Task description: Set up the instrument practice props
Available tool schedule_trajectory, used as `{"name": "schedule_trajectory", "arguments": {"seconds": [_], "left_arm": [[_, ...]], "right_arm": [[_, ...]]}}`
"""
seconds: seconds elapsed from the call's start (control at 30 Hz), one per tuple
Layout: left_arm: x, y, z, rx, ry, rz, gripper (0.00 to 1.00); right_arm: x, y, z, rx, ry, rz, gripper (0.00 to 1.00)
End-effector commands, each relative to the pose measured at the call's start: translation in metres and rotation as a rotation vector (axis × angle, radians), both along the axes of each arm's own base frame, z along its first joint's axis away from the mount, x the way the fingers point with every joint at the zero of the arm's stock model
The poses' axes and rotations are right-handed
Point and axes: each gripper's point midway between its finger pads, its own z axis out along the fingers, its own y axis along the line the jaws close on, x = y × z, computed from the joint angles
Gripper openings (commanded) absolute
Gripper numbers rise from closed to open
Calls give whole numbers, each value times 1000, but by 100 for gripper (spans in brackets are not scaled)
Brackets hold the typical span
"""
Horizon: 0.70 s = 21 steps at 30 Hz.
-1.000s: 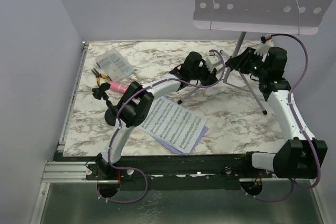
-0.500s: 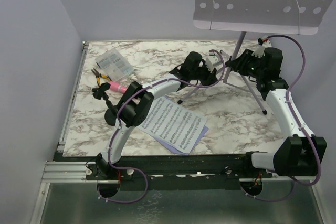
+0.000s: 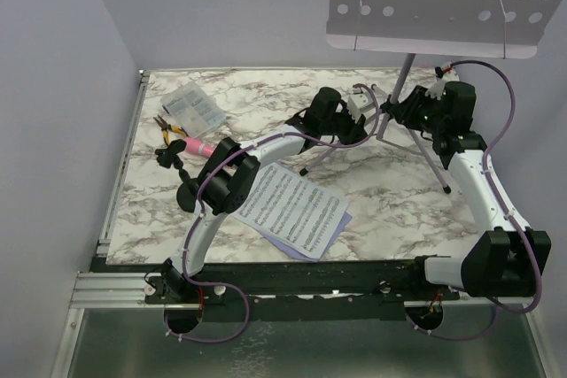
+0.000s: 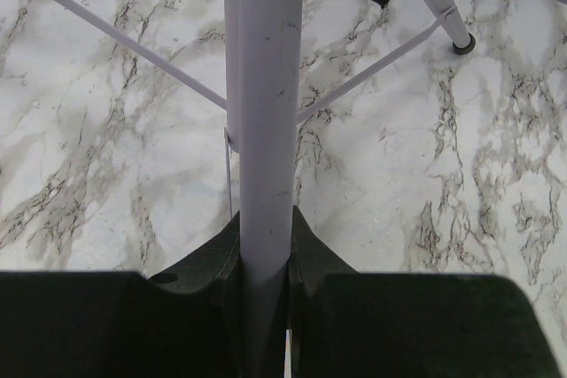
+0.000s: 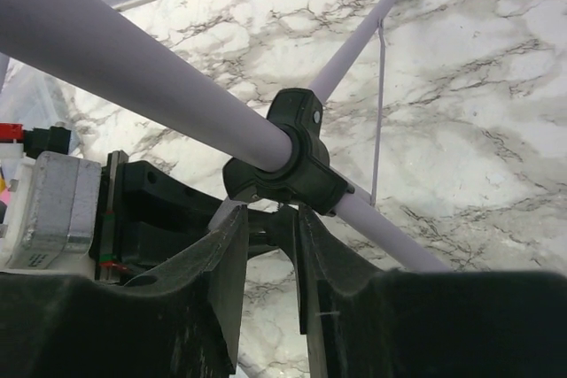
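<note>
The lavender music-stand desk (image 3: 434, 2) stands high at the back right on its silver tripod. My left gripper (image 4: 264, 227) is shut on the stand's pole (image 4: 264, 112), low down, just above the braces. My right gripper (image 5: 270, 219) is right under the black collar (image 5: 297, 161) on the pole. It is narrowly open, with the collar just beyond its fingertips. The sheet-music pages (image 3: 292, 210) lie flat near the front. The pink microphone (image 3: 197, 147) and the small black mic stand (image 3: 173, 158) lie at the left.
A clear compartment box (image 3: 193, 108) and orange-handled pliers (image 3: 170, 128) sit at the back left. The tripod legs (image 3: 434, 165) spread over the marble top around both grippers. Walls close in on the left and back.
My right wrist has shifted slightly left toward the pole and its jaws have narrowed a little. The left arm and the stand have not moved.
</note>
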Motion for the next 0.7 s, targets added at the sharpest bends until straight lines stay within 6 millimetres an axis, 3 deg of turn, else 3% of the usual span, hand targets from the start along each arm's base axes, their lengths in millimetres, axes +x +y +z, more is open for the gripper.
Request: {"name": "schedule_trajectory", "arguments": {"seconds": [0.0,0.2,0.4,0.47,0.57,0.67], "left_arm": [[-13,36,-93,210,249,95,0],[-13,36,-92,210,247,95,0],[-13,36,-92,214,242,94,0],[-12,37,-93,216,242,95,0],[-12,35,-91,213,242,90,0],[-12,34,-90,211,243,87,0]], "right_arm": [[-11,-14,-21,-65,73,-63,29],[-15,-20,-37,-46,99,-123,9],[-26,-30,-69,-3,202,-235,3],[-29,-25,-76,9,211,-211,3],[-29,-18,-69,24,187,-170,5],[-27,-15,-46,2,120,-125,10]]}}
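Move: The stand's hub knob is right at the right fingertips: about 2 cm ahead, 1 cm left, and level. The black hub is 3 cm ahead, 2 cm left and slightly higher. The right tripod leg's middle is roughly 6 cm back, 6 cm right and 12 cm below. The left gripper, shut on the near leg, is about 8 cm left, level in reach and 10 cm below; from it the knob is some 2 cm ahead, 7 cm right and 10 cm up. Bring the right gripper off the hub knob: ease it slightly right while shutting its half-open fingers on nothing, then sink quickly, some 7 cm down in all, drawing back about 3 cm and tipping the fingers down roughly 10 degrees with a slight clockwise turn, to end below the hub beside the right leg. Keep the left gripper still, holding the near leg. ##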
